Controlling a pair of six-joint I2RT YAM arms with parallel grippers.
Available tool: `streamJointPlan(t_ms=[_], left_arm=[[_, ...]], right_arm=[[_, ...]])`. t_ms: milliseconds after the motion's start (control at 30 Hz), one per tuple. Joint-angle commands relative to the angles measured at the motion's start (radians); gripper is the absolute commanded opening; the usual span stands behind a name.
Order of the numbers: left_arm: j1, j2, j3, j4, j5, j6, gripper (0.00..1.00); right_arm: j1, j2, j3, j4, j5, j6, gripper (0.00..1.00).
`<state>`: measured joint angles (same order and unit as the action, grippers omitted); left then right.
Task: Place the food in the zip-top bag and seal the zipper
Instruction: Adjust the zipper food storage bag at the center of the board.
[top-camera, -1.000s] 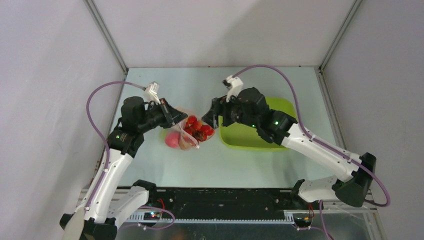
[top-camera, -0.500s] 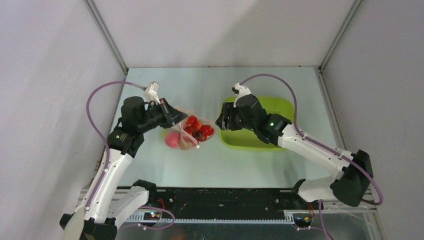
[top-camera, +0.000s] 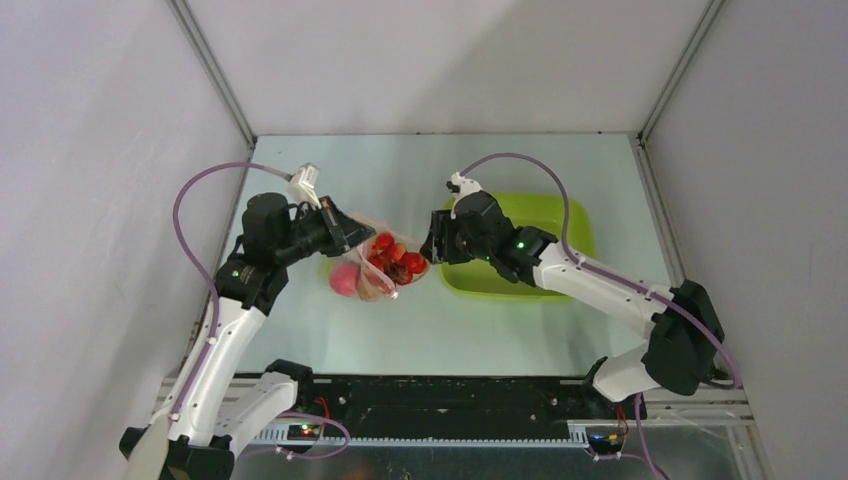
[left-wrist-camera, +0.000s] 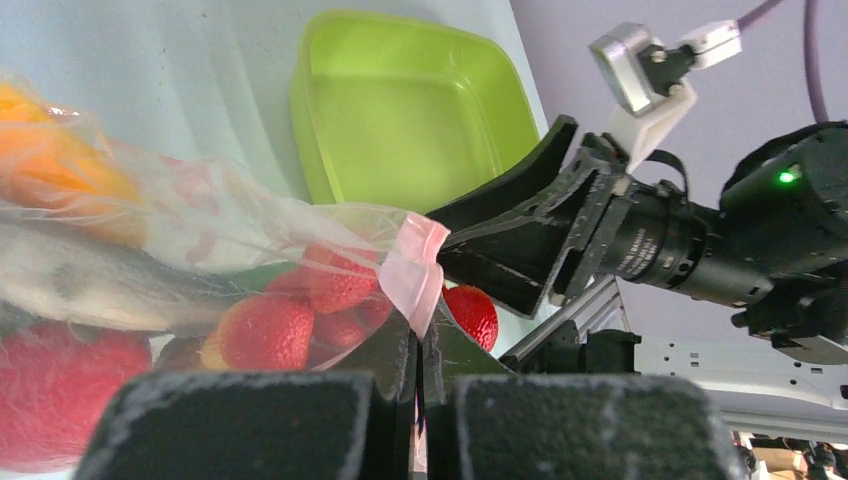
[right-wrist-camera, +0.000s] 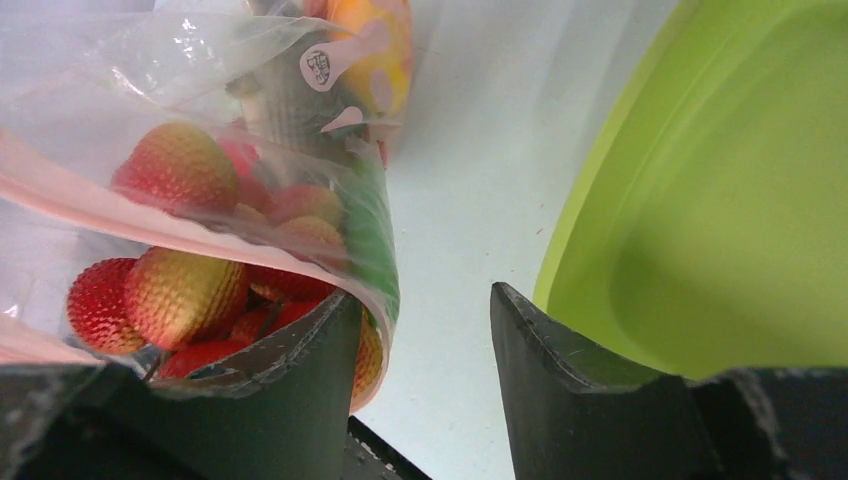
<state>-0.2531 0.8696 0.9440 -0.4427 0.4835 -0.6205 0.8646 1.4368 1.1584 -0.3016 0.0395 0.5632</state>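
Note:
The clear zip-top bag (top-camera: 380, 262) lies left of the table's centre with the food (top-camera: 398, 262) inside: red strawberries (left-wrist-camera: 265, 330), orange pieces and a pink-red round fruit. My left gripper (top-camera: 348, 235) is shut on the bag's mouth edge, and the pink zipper (left-wrist-camera: 415, 270) folds out just above its jaws (left-wrist-camera: 418, 345). My right gripper (top-camera: 428, 243) stands open at the bag's right side. In the right wrist view (right-wrist-camera: 425, 330) the zipper (right-wrist-camera: 150, 220) and the bag's rim lie against its left finger (right-wrist-camera: 290, 380). Between the jaws the bag's rim and a bit of fruit show beside bare table.
A lime-green tub (top-camera: 520, 245) stands right of the bag, close behind the right gripper, and nothing shows inside it (right-wrist-camera: 720, 200). Grey walls close off the pale table (top-camera: 480, 320) on three sides.
My right gripper has swung left from over the tub to the bag's right edge, its jaws narrowing. The left gripper and the bag have stayed put.

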Motion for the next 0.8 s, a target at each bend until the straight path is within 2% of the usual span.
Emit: streamJointPlan(t_ms=[0,67,133,267,400,633,767], left_arm=[[-0.002,-0.016,0.007,0.080,0.048,-0.004,0.00],[-0.002,-0.015,0.006,0.081,0.050,-0.005,0.00],[-0.002,-0.014,0.007,0.082,0.050,-0.005,0.00],[-0.002,-0.017,0.007,0.081,0.051,-0.005,0.00],[-0.002,-0.022,0.009,0.075,0.037,-0.002,0.00],[-0.002,-0.007,0.022,0.048,0.023,0.002,0.00],[-0.002,-0.001,0.023,0.045,0.018,0.004,0.00]], right_arm=[[0.012,0.057,0.005,0.094,-0.056,0.036,0.54],[0.019,0.079,0.005,0.139,-0.082,0.047,0.54],[0.029,0.095,0.005,0.183,-0.093,0.056,0.48],[0.047,0.099,0.005,0.228,-0.083,0.072,0.18],[0.051,0.059,0.004,0.201,-0.063,0.084,0.01],[0.077,-0.091,0.011,0.150,-0.041,0.067,0.00],[0.092,-0.124,0.092,0.086,-0.042,0.028,0.00]])
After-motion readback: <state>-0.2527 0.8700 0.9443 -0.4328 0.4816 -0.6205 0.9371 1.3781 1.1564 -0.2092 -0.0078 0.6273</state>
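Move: The free right edge of the zipper bag's mouth lies about 4 cm to the right hand's left, 1 cm back and 1 cm lower. The red fruits inside sit some 6 cm left, 2 cm back and 6 cm down, and the green basket's middle about 20 cm right, 1 cm ahead and 9 cm down. From the left hand, already pinching the mouth, that edge is roughly 8 cm right, 5 cm back and 5 cm lower. Right hand reaches 5 cm left, dipping, pinches the bag's rim, lifts it 6 cm; left keeps its pinch. ##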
